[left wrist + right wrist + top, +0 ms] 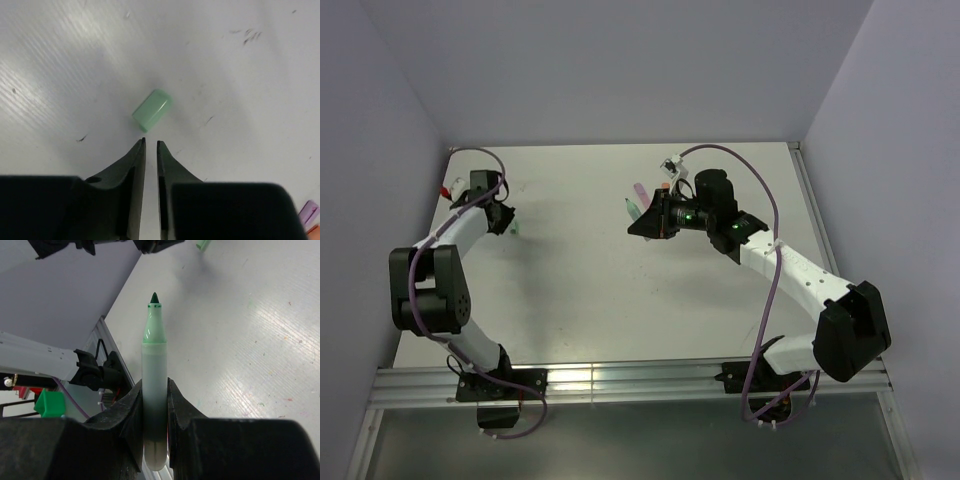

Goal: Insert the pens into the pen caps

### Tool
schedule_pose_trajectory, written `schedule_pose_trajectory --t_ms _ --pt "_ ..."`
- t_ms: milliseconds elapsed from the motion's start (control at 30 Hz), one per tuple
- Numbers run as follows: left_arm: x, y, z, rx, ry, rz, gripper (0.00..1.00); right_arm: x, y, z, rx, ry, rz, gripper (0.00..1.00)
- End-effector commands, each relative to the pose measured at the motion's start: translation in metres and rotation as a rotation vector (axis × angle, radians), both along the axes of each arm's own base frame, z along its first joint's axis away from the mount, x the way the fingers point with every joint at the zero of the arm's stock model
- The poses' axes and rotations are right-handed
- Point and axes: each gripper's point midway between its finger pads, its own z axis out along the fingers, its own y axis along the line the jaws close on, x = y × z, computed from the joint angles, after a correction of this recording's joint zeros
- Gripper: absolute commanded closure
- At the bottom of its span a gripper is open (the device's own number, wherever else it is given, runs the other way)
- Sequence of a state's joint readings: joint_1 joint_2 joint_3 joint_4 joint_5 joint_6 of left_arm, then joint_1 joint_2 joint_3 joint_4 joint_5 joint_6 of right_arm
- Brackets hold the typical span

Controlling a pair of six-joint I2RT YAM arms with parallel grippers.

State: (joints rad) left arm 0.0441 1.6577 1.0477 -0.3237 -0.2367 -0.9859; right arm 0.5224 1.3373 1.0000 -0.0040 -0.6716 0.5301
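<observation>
A mint-green pen cap lies on its side on the white table, just beyond my left gripper's tips. That gripper's jaws are nearly together with nothing between them; in the top view it is at the far left. My right gripper is shut on the mint-green pen, dark tip pointing away from it, held above the table's middle. A pink pen and a pale pen with an orange tip lie just behind it. A purple cap and an orange cap show at the left wrist view's corner.
Purple-grey walls close in the table on the left, back and right. A metal rail runs along the near edge by the arm bases. The right arm's cable loops over the table's right side.
</observation>
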Motion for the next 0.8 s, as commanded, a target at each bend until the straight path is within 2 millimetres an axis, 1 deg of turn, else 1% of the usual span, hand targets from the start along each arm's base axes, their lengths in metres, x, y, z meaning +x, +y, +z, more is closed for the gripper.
schedule_pose_trajectory --t_ms 0,33,67,100,133,167,200,233,267,300,367,400,433,500,633,767 --pt "0.008 0.02 0.044 0.131 -0.017 0.016 0.79 0.002 -0.002 0.012 0.023 -0.05 0.005 1.0" --pt "0.011 0.02 0.046 0.149 -0.006 -0.01 0.68 0.001 -0.002 0.012 0.022 -0.049 0.005 1.0" --pt "0.025 0.017 0.057 0.155 -0.026 -0.055 0.63 0.002 -0.002 0.011 0.021 -0.048 0.004 1.0" --pt "0.026 0.019 0.041 0.194 0.052 -0.128 0.56 0.002 -0.002 0.012 0.022 -0.048 0.005 1.0" --pt "0.029 0.021 0.039 0.212 0.088 -0.15 0.52 0.002 -0.002 0.012 0.022 -0.049 0.003 1.0" --pt "0.044 0.019 0.035 0.225 0.102 -0.196 0.47 0.002 -0.002 0.012 0.021 -0.048 0.003 1.0" --pt "0.05 0.012 0.03 0.225 0.119 -0.293 0.44 0.002 -0.002 0.013 0.022 -0.049 0.003 1.0" --pt "0.046 0.012 0.024 0.223 0.172 -0.322 0.4 0.001 -0.002 0.012 0.02 -0.051 0.006 1.0" --pt "0.053 0.012 0.027 0.234 0.176 -0.339 0.39 0.002 -0.002 0.012 0.019 -0.048 0.002 1.0" --pt "0.053 0.009 0.015 0.233 0.207 -0.388 0.38 0.002 -0.002 0.012 0.02 -0.048 0.004 1.0" --pt "0.055 0.006 0.013 0.23 0.22 -0.428 0.37 0.002 -0.003 0.011 0.016 -0.049 0.0 1.0" --pt "0.054 0.005 0.005 0.236 0.25 -0.448 0.37 0.002 -0.003 0.012 0.017 -0.049 0.0 1.0" --pt "0.054 0.008 0.004 0.256 0.267 -0.442 0.38 0.002 -0.003 0.012 0.016 -0.046 0.0 1.0" --pt "0.053 0.002 0.001 0.262 0.279 -0.471 0.37 0.002 -0.002 0.013 0.017 -0.052 0.0 1.0" --pt "0.051 0.0 -0.001 0.254 0.288 -0.485 0.36 0.003 -0.002 0.011 0.014 -0.046 0.0 1.0" --pt "0.047 0.005 -0.015 0.267 0.34 -0.483 0.36 0.003 -0.002 0.01 0.015 -0.042 0.0 1.0"
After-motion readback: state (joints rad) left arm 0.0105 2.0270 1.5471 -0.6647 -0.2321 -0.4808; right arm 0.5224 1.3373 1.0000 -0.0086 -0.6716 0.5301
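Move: Ahead of the nearly shut left fingers by some 4 cm, about 1 cm to their left and 5 cm lower, the green pen cap lies on the table. Nothing else is close: the purple pen lies about 16 cm ahead and 35 cm to the right, with the orange one roughly 7 cm beyond it to the right. From the right hand, the cap is about 18 cm ahead, 35 cm left and 23 cm down. Spreading its fingers wide, the left hand hops up about 5 cm and forward some 7 cm, then drops and eases back to hover over the green cap, ending a little lower than it began. On the way it turns roughly 25 degrees clockwise and tips more steeply down. The right hand holds the green pen still. ##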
